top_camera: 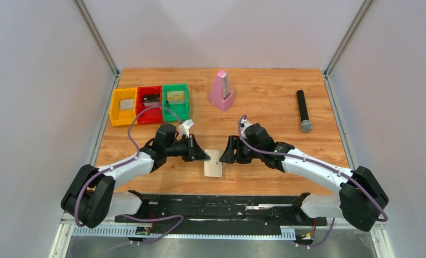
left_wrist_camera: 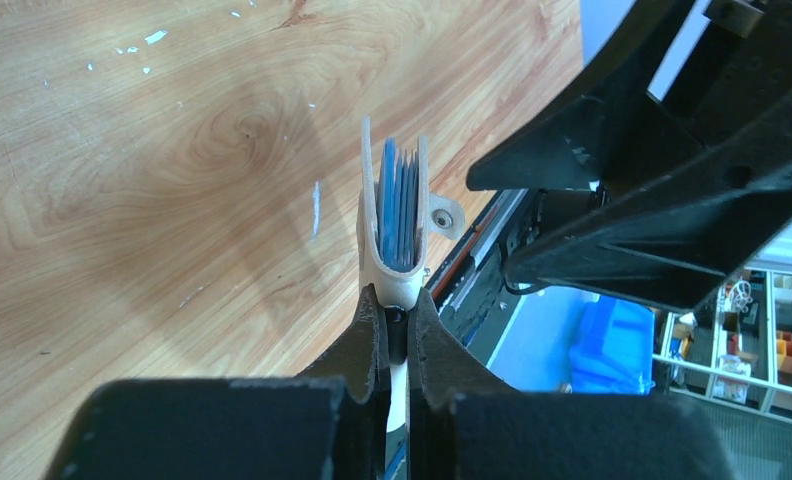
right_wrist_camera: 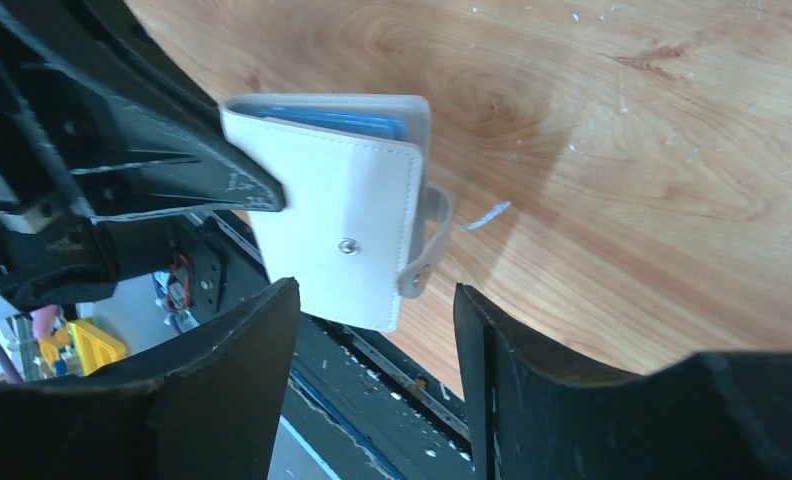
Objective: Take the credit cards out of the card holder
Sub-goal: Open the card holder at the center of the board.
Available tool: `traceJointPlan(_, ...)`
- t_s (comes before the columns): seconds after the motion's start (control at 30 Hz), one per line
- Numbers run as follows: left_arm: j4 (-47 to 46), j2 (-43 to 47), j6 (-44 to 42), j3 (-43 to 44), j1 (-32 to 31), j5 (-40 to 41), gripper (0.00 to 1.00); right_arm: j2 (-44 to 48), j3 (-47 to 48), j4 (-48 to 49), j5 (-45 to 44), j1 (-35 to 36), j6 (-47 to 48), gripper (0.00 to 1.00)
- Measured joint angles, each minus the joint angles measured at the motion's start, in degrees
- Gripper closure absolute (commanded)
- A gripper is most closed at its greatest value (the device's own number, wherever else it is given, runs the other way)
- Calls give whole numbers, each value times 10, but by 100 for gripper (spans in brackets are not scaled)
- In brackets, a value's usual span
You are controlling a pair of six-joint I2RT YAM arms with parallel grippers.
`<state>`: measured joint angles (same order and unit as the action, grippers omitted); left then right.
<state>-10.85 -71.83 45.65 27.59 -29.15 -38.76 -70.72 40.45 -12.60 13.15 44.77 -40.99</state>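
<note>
The card holder (top_camera: 213,164) is cream-beige, folded and held off the table near the front edge. My left gripper (top_camera: 203,155) is shut on its spine edge (left_wrist_camera: 400,320). In the left wrist view the card holder (left_wrist_camera: 397,200) shows edge-on, with blue inner sleeves between its covers. Its snap strap (right_wrist_camera: 427,245) hangs loose beside the cover (right_wrist_camera: 342,220). My right gripper (top_camera: 227,156) faces it from the right, open (right_wrist_camera: 377,300), fingertips just short of the holder's lower corner, nothing between them. The credit cards are hidden inside the holder.
Yellow (top_camera: 123,106), red (top_camera: 149,103) and green (top_camera: 176,101) bins stand at the back left, each with a small flat item inside. A pink metronome (top_camera: 221,90) stands at the back centre. A black microphone (top_camera: 303,110) lies at the right. A black rail (top_camera: 221,204) runs along the near edge.
</note>
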Motion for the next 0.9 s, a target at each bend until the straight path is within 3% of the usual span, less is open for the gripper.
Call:
traceJointPlan(0.17, 6, 7, -7, 0, 0, -2, 100, -21, -3, 7, 31, -11, 28, 46)
traceJointPlan(0.37, 8, 13, -8, 0, 0, -5, 100, -47, -14, 37, 51, -12, 32, 59)
traceJointPlan(0.63, 8, 14, -8, 0, 0, -9, 100, -64, -30, 47, 42, -15, 24, 99)
traceJointPlan(0.77, 11, 13, -11, 0, 0, -5, 85, -63, -31, 45, 32, -17, 20, 100)
traceJointPlan(0.87, 29, 11, -22, 6, 0, 8, 59, -56, -31, 39, 28, -17, 20, 100)
traceJointPlan(0.9, 39, 8, -26, 11, 0, 14, 56, -53, -31, 37, 29, -17, 20, 100)
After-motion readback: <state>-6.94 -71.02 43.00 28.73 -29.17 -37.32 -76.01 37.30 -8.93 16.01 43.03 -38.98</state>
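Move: Just under the right hand's open fingers, about 4 cm down and 1 cm to the right, sticks out the already unsnapped strap of the card holder. The holder's body lies some 4 cm left and 2 cm back of that hand, about 4 cm lower. From the left hand, which pinches the holder's edge, the strap is about 5 cm right, 2 cm back and slightly below. The metronome stands roughly 20 cm ahead of the right hand and 1 cm left. Sinking about 4 cm almost straight down beside the holder's right edge, the right hand brings its half-open fingers to the loose strap and shuts them, pinching it between the tips. The left hand stays nearly in place with its grip on the holder, then at the very end starts to open, by about a quarter, around the edge it held. ##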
